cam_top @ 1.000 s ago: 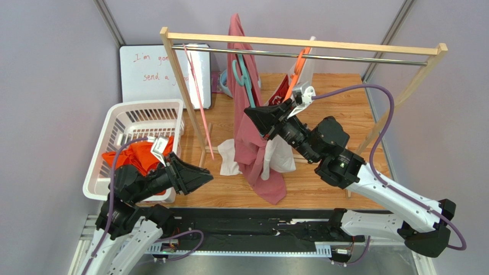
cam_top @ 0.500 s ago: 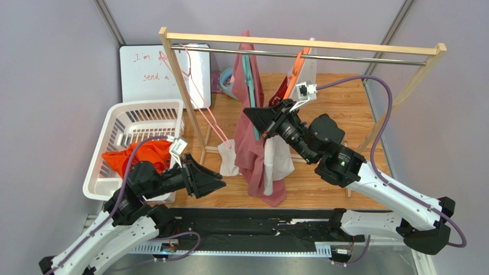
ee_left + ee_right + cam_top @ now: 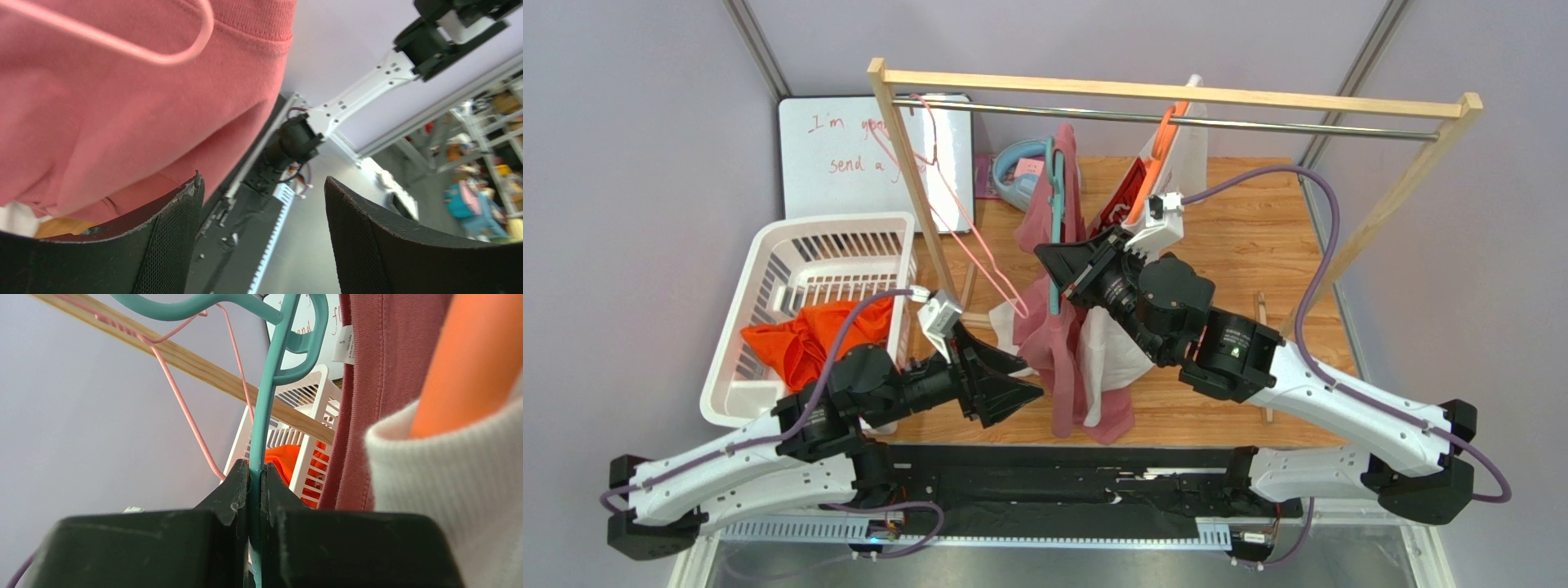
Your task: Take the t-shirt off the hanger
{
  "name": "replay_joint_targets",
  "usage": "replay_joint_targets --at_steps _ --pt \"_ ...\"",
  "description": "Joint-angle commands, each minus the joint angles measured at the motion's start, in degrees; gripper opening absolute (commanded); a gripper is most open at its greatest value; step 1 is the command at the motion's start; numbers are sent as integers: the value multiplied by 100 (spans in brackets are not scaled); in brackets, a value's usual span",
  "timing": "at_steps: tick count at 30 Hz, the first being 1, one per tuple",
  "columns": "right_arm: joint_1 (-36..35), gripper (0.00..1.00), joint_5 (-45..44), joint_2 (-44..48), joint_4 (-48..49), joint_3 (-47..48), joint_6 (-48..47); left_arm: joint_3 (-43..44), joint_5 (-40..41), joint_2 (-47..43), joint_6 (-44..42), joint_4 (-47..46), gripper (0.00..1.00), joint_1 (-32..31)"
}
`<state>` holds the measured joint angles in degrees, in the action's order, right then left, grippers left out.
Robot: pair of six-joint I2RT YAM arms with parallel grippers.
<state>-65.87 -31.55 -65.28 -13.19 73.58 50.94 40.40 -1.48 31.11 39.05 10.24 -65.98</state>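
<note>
A dusty-pink t-shirt [image 3: 1066,355] hangs on a teal hanger [image 3: 1053,208]. The hanger's hook sits below the metal rail [image 3: 1284,126] in the top view. My right gripper [image 3: 1066,263] is shut on the hanger's stem, which shows between the jaws in the right wrist view [image 3: 255,471]; the t-shirt [image 3: 380,386] with its neck label hangs just right of it. My left gripper [image 3: 1024,395] is open and empty, beside the shirt's lower left edge. In the left wrist view the gripper [image 3: 263,180] has the t-shirt [image 3: 123,110] just above its left finger.
A wooden rack [image 3: 903,159] carries the rail. An empty pink wire hanger [image 3: 967,239] hangs at its left end. A white garment on an orange hanger [image 3: 1163,135] hangs at the right. A white basket [image 3: 787,263] holds orange cloth. A whiteboard [image 3: 848,153] stands behind.
The teal hanger with the t-shirt has come down from above the rail and toward me. My left arm has reached right toward the shirt's lower edge. The pink hanger has swung.
</note>
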Motion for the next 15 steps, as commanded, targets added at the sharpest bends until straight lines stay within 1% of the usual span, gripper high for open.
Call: replay_joint_targets --at_steps 1,2,3,5,7,9,12,13,15 --pt "-93 0 -756 68 194 253 583 590 1587 570 -1047 -180 78 -783" --pt "-93 0 -765 76 220 218 610 652 1798 815 -1353 -180 78 -1038" --pt "-102 0 -765 94 238 209 628 792 2157 939 -1486 -189 78 -1162" --pt "-111 0 -765 129 273 148 672 925 2449 1317 -1654 -163 78 -1303" --pt "-119 0 -765 164 273 104 707 1144 2739 1633 -1655 -14 78 -1304" --pt "-119 0 -756 199 299 25 777 1355 2985 1810 -1594 214 75 -1304" --pt "-128 0 -739 296 343 -89 874 1400 3433 2004 -1366 382 66 -1304" --pt "-128 0 -730 348 352 -133 900 1391 3487 2039 -1321 391 57 -1304" --pt "-128 0 -703 384 413 -203 988 1322 3566 2048 -1216 400 45 -1304"
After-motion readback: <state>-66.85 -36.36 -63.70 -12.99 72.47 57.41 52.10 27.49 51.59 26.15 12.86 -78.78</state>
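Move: From the left hand, the pink t-shirt's nearest hanging folds lie about 4 cm ahead, 6 cm right and 3 cm lower; the pink hanger's bottom corner is roughly 9 cm ahead, 1 cm left and 3 cm higher. The right hand already grips the teal hanger, with those folds some 13 cm back, 2 cm right and 12 cm below it; the orange hanger is about 10 cm ahead and 13 cm right of it, at its height. Left hand goes 4 cm right, then 4 cm forward to the t-shirt's folds, starting to close; right keeps hold. ##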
